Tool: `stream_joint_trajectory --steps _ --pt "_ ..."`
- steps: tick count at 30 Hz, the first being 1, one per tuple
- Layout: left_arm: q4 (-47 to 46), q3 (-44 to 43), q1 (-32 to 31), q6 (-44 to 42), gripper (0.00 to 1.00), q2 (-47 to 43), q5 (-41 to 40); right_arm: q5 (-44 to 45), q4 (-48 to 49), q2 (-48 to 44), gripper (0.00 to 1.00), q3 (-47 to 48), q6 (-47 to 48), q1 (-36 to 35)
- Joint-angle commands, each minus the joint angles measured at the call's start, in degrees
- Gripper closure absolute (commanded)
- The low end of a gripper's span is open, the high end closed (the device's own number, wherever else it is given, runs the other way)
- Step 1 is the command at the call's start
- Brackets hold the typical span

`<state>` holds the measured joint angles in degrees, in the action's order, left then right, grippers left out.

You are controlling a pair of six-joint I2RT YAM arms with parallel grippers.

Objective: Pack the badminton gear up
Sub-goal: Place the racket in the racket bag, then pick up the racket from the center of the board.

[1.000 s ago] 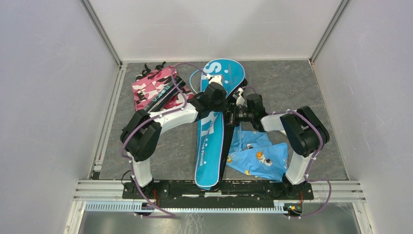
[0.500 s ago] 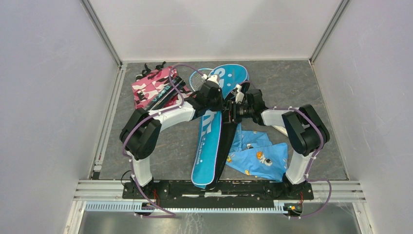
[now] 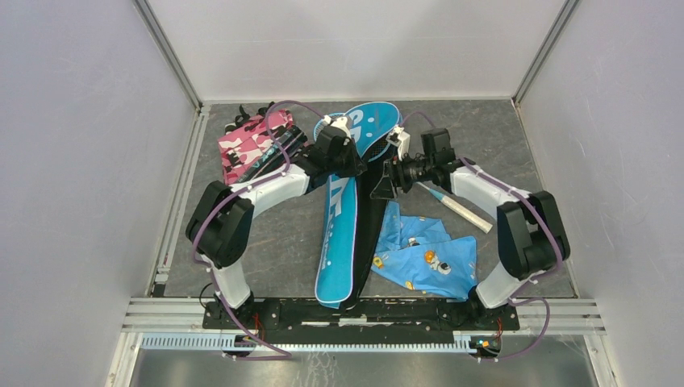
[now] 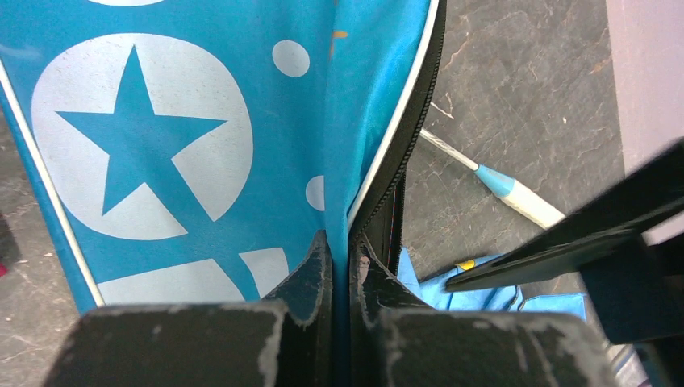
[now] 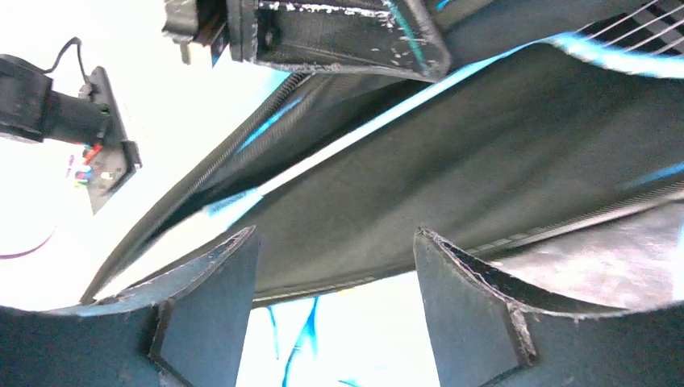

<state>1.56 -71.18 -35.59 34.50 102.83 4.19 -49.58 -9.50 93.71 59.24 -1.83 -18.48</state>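
Observation:
The blue racquet-shaped SPORT cover (image 3: pixel 337 242) lies lengthwise down the middle, its zip edge lifted and its black inside (image 5: pixel 484 177) showing. My left gripper (image 3: pixel 345 149) is shut on the cover's blue top flap (image 4: pixel 202 145) near the zip edge; the pinch shows in the left wrist view (image 4: pixel 340 242). My right gripper (image 3: pixel 393 171) is open and empty (image 5: pixel 335 234) at the cover's opening. A light-blue racquet's white handle (image 3: pixel 461 207) lies to the right, also in the left wrist view (image 4: pixel 516 193). Racquet strings (image 3: pixel 324 126) peek out at the cover's far left. I see no shuttlecocks.
The pink camouflage bag (image 3: pixel 246 145) lies at the far left with a dark long object (image 3: pixel 274 155) on it. The blue cartoon-print cloth (image 3: pixel 427 258) lies near right, beside the cover. Walls close off the back and both sides.
My left gripper has carried the cover's flap farther back and left. My right arm has swung right and back, uncovering the racquet handle, and the cover's opening has widened.

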Motion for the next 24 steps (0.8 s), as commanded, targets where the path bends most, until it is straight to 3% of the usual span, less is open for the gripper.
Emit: stream_joint_trajectory --steps 1,7,13,24 --pt "-3.7 -0.2 2.6 -3.5 0.98 -5.6 5.8 3.9 -9.1 -6.7 0.25 5.1 14.4 3.1" --pt "-3.4 -0.5 5.5 -7.7 0.98 -9.6 11.4 15.3 -11.1 -9.5 0.25 9.1 19.8 6.6" --pt "-2.6 -0.1 9.2 -11.6 0.98 -14.6 17.9 21.3 -10.8 -5.0 0.24 13.4 22.5 7.7" --pt "1.9 2.4 15.3 -13.5 0.98 -25.0 17.4 17.8 -9.7 12.0 0.25 23.1 22.0 8.0"
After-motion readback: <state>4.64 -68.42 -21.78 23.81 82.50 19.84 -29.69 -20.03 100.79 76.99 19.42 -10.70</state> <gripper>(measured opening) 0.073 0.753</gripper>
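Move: The right hand, open and empty over the racket bag's mouth, has the loose racket's middle roughly 7 cm ahead, 9 cm to its right and 13 cm below. From that hand, the bag's middle is about 3 cm back and 5 cm left, the blue cloth some 19 cm back and 16 cm right. The left hand's held bag has its middle about 8 cm back and straight below; the camouflage bag lies about 28 cm left and 8 cm ahead, the loose racket 15 cm right, level with it. Still pinching the racket bag's edge, the left hand hauls the bag up some 13 cm and about 9 cm left, its fingers tipping upward, while the right hand leaves the bag's mouth with fingers staying wide open. The right goes forward about 12 cm and to the right, arching up and then sinking over the loose racket's shaft, its fingers tilting up from their sideways-down slant on the way out before dipping slightly again. ##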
